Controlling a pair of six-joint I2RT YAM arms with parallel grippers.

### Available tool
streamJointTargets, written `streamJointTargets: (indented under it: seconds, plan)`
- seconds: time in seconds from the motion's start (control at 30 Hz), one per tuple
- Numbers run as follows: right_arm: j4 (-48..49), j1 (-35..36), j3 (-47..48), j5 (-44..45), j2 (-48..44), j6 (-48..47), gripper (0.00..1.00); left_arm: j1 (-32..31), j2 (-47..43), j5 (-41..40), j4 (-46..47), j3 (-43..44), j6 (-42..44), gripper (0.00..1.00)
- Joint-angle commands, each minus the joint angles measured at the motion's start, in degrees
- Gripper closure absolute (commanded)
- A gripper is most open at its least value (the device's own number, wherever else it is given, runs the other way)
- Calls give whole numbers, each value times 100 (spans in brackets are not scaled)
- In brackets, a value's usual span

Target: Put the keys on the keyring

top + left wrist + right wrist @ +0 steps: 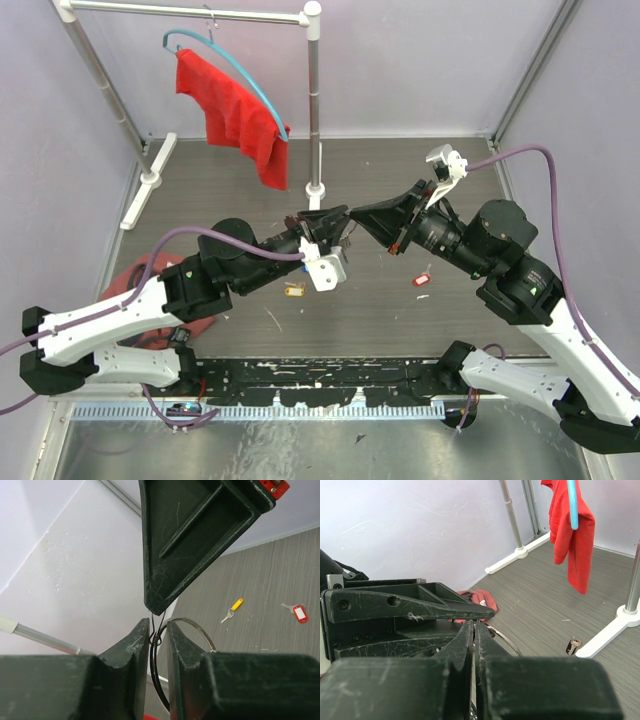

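The keyring is a thin wire ring held up in the air between the two arms. My right gripper is shut on its thin wire end, which hooks onto the ring just below the fingertips. My left gripper faces it, jaws a narrow gap apart, and the ring's dark arc runs down between them. From above, both grippers meet nose to nose. A red-tagged key lies on the table right of centre. Another key with a brownish tag lies by the rack's foot.
A yellow-tagged key lies on the table. A small yellowish-tagged key lies under the left arm. A white rack with a red cloth on a blue hanger stands at the back. Another red cloth lies at the left.
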Motion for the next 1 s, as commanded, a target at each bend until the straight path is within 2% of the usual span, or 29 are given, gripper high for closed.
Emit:
streamJointTargets:
  seconds: [0.0, 0.07, 0.2, 0.3, 0.33, 0.43, 0.53, 0.67, 0.97]
  plan:
    - [558, 12, 78, -136, -24, 83, 99, -18, 22, -73, 244, 167, 28, 76]
    - [562, 12, 71, -161, -8, 83, 99, -13, 30, -81, 261, 172, 27, 82]
    - [553, 17, 48, -177, -14, 75, 99, -18, 23, -126, 279, 172, 65, 100]
    - [553, 16, 19, -168, -34, 50, 99, -15, 5, -136, 231, 167, 144, 100]
    - [553, 14, 12, -158, -51, 36, 95, -20, 12, -143, 211, 179, 157, 100]
    - [553, 19, -11, -22, -143, -75, 69, -18, 7, -175, 134, 191, 189, 100]
    - [553, 15, -68, 310, -322, -196, 58, -13, -4, -196, 71, 189, 213, 100]
    - [406, 13, -62, 737, -479, -313, 54, -13, -46, -197, -1, 184, 213, 100]
    - [-333, 13, 208, 1487, -464, -423, 54, -13, 0, -198, -618, 419, 515, 100]
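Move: The keyring stands upright between the left gripper's open fingertips, its middle some 3 cm below that hand; the right gripper still pinches its wire end, with the ring's middle about 1 cm to its left and 3 cm below. On the table, roughly 40 cm below the left hand, the red-tag key lies some 16 cm right and 3 cm ahead, the far yellow-tag key about 16 cm right and 19 cm ahead, the near yellow-tag key about 11 cm left and 1 cm ahead. Close the left fingers fully on the keyring, holding that hand nearly in place, while the right gripper keeps its pinch. Then open the right fingers about halfway to let go of the wire end and draw that hand off to the right, about 4 cm, rising some 2 cm and turning about 10 degrees clockwise. Let the left hand sink about a centimetre with the ring. ##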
